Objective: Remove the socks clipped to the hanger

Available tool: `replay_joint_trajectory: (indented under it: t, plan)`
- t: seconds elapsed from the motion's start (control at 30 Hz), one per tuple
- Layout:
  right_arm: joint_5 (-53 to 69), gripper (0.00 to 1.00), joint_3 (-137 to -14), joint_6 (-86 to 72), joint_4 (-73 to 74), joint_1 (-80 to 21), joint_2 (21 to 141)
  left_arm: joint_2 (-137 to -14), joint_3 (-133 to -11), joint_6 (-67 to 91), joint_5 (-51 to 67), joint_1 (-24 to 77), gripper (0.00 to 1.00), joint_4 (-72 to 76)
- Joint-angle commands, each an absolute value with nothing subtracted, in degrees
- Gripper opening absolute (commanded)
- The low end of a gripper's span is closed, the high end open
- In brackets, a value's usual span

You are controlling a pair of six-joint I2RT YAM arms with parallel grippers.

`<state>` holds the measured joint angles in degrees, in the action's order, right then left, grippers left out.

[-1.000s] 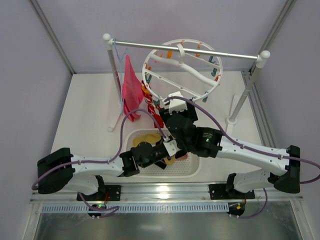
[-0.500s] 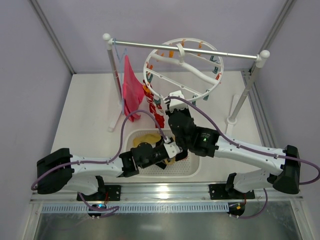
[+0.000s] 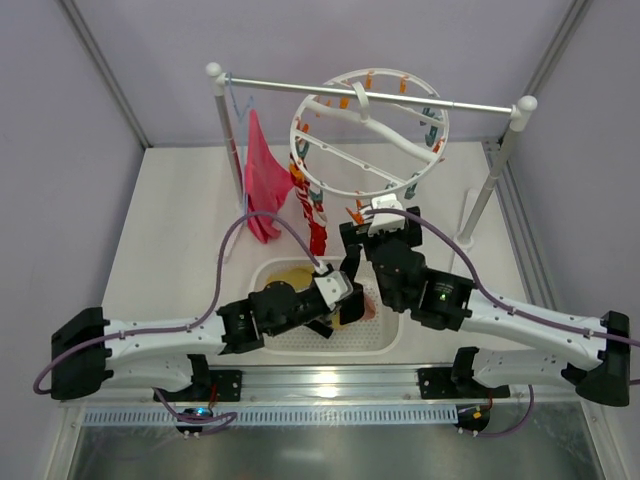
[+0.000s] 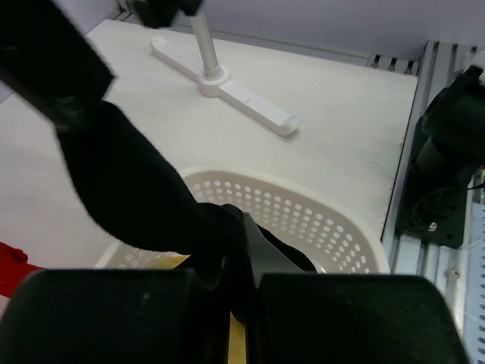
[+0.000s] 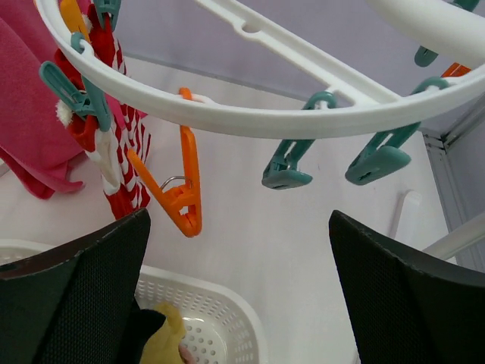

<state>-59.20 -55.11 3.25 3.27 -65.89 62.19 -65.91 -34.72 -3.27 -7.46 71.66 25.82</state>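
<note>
The white ring hanger (image 3: 368,135) hangs from the rail, and its rim (image 5: 250,114) crosses the top of the right wrist view. A red-and-white striped sock (image 3: 315,215) (image 5: 114,152) stays clipped at its left side. My right gripper (image 3: 366,232) (image 5: 239,227) is open and empty just below the ring, near an empty orange clip (image 5: 186,197) and teal clips (image 5: 288,171). My left gripper (image 3: 343,298) (image 4: 241,250) is shut on a black sock (image 4: 121,182) over the white basket (image 4: 326,227). A mustard yellow sock (image 3: 290,272) (image 5: 163,341) lies in the basket.
A white-posted rack with a metal rail (image 3: 370,95) carries the hanger and a magenta-pink cloth (image 3: 265,180) at its left. The rack's foot (image 3: 468,215) (image 4: 227,87) lies on the table right of the basket (image 3: 380,335). Frame rails border the table.
My right gripper has shifted slightly right just under the ring, and its jaws now stand wide open. The ring has swung slightly. My left gripper still holds the black sock.
</note>
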Motion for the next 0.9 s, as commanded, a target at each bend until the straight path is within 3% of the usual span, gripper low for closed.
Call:
replay_joint_trajectory:
  t: [0.0, 0.23, 0.67, 0.73, 0.77, 0.87]
  plan:
    - [-58.01, 1.0, -52.31, 2.11, -1.58, -66.09, 57.84, -59.25, -36.92, 2.37, -7.38, 71.89, 0.0, 20.49]
    - [-58.53, 1.0, -46.41, 0.88, -3.95, -66.09, 52.3, -52.73, -34.28, 5.27, -10.72, 71.81, 0.0, 18.28]
    - [-59.41, 1.0, -34.72, 0.09, -7.12, -66.09, 36.92, -65.38, -28.92, 10.28, -17.66, 73.82, 0.02, 24.08]
    - [-59.59, 1.0, -33.32, 0.09, -7.56, -66.09, 35.25, -67.31, -29.7, 10.63, -19.93, 74.44, 0.17, 23.21]
    - [-59.59, 1.0, -32.88, 0.09, -8.08, -66.01, 33.94, -68.11, -30.06, 10.72, -20.73, 75.14, 0.44, 22.33]
    - [-59.77, 1.0, -31.64, 0.09, -8.79, -66.09, 32.26, -70.22, -31.55, 10.81, -24.59, 76.72, 0.65, 19.96]
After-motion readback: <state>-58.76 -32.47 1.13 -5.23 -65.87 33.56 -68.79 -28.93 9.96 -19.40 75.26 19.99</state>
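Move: The left hand already has the black sock pinched above the basket, whose middle lies about 6 cm to the left, 5 cm ahead and some 16 cm below. The yellow sock inside is roughly 15 cm left and 9 cm ahead of the left hand. From the empty, open right hand, the hanging striped sock is about 15 cm left and 7 cm ahead, slightly lower, and the orange clip about 6 cm left and 4 cm ahead. Left hand lifts the black sock about 6 cm, drops some 15 over the basket, opens; open right retreats rightward. ##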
